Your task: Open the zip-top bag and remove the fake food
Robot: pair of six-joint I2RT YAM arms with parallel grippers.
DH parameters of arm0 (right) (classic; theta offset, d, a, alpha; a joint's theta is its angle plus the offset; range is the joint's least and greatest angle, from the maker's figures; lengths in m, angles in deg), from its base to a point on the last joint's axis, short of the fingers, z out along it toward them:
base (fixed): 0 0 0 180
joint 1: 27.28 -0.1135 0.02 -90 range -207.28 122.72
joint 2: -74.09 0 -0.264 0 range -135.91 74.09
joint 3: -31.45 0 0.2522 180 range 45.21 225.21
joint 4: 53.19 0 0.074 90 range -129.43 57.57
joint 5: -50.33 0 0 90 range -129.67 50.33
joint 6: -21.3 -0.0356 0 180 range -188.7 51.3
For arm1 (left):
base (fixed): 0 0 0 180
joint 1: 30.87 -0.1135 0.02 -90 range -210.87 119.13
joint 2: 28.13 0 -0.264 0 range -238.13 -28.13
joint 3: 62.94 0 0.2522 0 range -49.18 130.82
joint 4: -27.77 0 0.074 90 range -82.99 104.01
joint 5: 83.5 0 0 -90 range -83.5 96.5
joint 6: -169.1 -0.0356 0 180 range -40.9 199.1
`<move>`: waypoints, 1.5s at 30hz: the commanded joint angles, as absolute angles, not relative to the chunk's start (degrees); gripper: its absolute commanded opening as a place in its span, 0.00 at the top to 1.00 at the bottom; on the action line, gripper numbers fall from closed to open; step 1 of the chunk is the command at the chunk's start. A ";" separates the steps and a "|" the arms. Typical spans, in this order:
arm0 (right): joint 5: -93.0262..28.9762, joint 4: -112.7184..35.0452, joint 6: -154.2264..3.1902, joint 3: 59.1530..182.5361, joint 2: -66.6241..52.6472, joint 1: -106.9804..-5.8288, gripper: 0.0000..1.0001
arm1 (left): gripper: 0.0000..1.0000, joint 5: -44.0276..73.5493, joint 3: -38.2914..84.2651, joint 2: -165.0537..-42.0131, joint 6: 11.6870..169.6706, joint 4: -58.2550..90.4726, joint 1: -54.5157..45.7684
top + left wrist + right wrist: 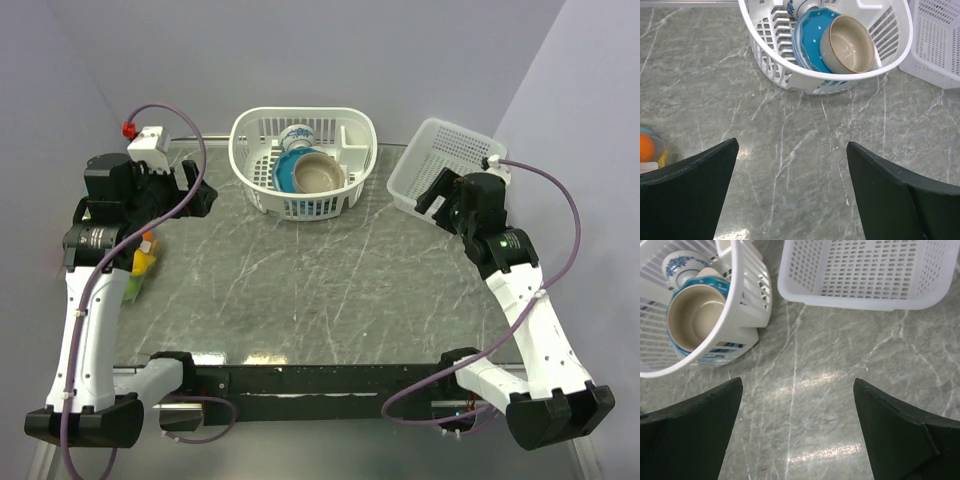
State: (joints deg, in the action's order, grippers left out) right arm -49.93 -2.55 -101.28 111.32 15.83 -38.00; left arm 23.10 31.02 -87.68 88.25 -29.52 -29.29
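Note:
The zip-top bag (pixel 142 264) lies at the table's left edge, mostly hidden under my left arm; orange, yellow and green fake food (pixel 146 243) shows through it. In the left wrist view the bag (pixel 651 151) is at the far left edge with an orange fruit (pixel 646 148) inside; its zip strip is not clearly visible. My left gripper (pixel 200 196) (pixel 792 144) is open and empty above bare table, to the right of the bag. My right gripper (pixel 436 196) (pixel 798 381) is open and empty at the back right.
A round white basket (pixel 256 178) (pixel 790 75) (pixel 742 315) at the back centre holds a blue bowl (pixel 286 172), a tan bowl (pixel 318 172) and a patterned cup (pixel 297 137). A white rectangular basket (pixel 450 140) (pixel 860 297) (pixel 940 50) stands at the back right, by my right gripper.

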 commanded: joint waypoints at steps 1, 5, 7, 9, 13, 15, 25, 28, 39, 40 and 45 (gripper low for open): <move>-53.98 -4.62 -102.10 113.59 14.59 -37.91 0.00 | 0.03 22.58 31.41 -88.60 89.30 -27.04 -29.20; -59.15 -7.43 -101.49 113.59 11.00 -37.82 0.00 | 0.03 22.76 31.06 -89.04 89.21 -25.47 -29.12; -61.45 -9.11 -101.31 114.72 8.98 -37.91 0.00 | 0.03 22.93 30.62 -88.95 89.56 -24.67 -29.20; -63.65 -10.16 -100.52 117.26 5.37 -38.00 0.00 | 0.03 23.29 30.01 -89.03 89.47 -23.70 -29.20; -67.43 -12.27 -97.37 121.14 -0.52 -39.32 0.00 | 0.03 21.80 29.74 -89.39 88.86 -23.61 -29.20; -69.10 -13.76 -95.96 122.55 -3.94 -39.93 0.00 | 0.03 21.01 28.78 -89.04 88.42 -22.91 -29.29; -72.54 -14.03 -94.98 129.14 -20.82 -41.52 0.00 | 0.03 19.33 29.30 -90.88 87.80 -22.38 -30.08; -72.19 -12.54 -95.42 131.16 -24.43 -41.69 0.00 | 0.03 18.72 29.92 -91.67 87.71 -22.64 -30.61; -69.29 -16.40 -94.72 123.00 -24.70 -41.96 0.00 | 0.03 18.98 29.39 -91.15 88.41 -21.77 -30.78; -69.63 -16.06 -95.07 122.65 -24.61 -42.04 0.00 | 0.03 18.98 29.48 -90.97 88.42 -21.68 -30.70; -75.25 -13.77 -97.52 122.73 -26.02 -41.96 0.00 | 0.03 18.63 29.57 -89.66 88.33 -22.03 -32.10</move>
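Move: The right hand hangs open with the white tray's middle about 25 cm ahead, 9 cm to its right and 23 cm below. The white basket of dishes stands about 26 cm ahead and 28 cm to the left, 20 cm lower. From the open left hand, the bag of fake food lies some 5 cm ahead, 25 cm to the left and 33 cm below; the tray is about 27 cm ahead and 55 cm to the right, 30 cm below. The right hand goes down and forward to the near rim of the white tray, about 15 cm each way, first reaching mostly forward, then sinking steeply and easing back a touch, while it rolls its left side down some 20 degrees, tips its fingers further down and turns slightly clockwise, jaws wide open. Meanwhile the left hand, also open and empty, eases about 5 cm forward, down and a little left, getting slightly nearer the bag. ##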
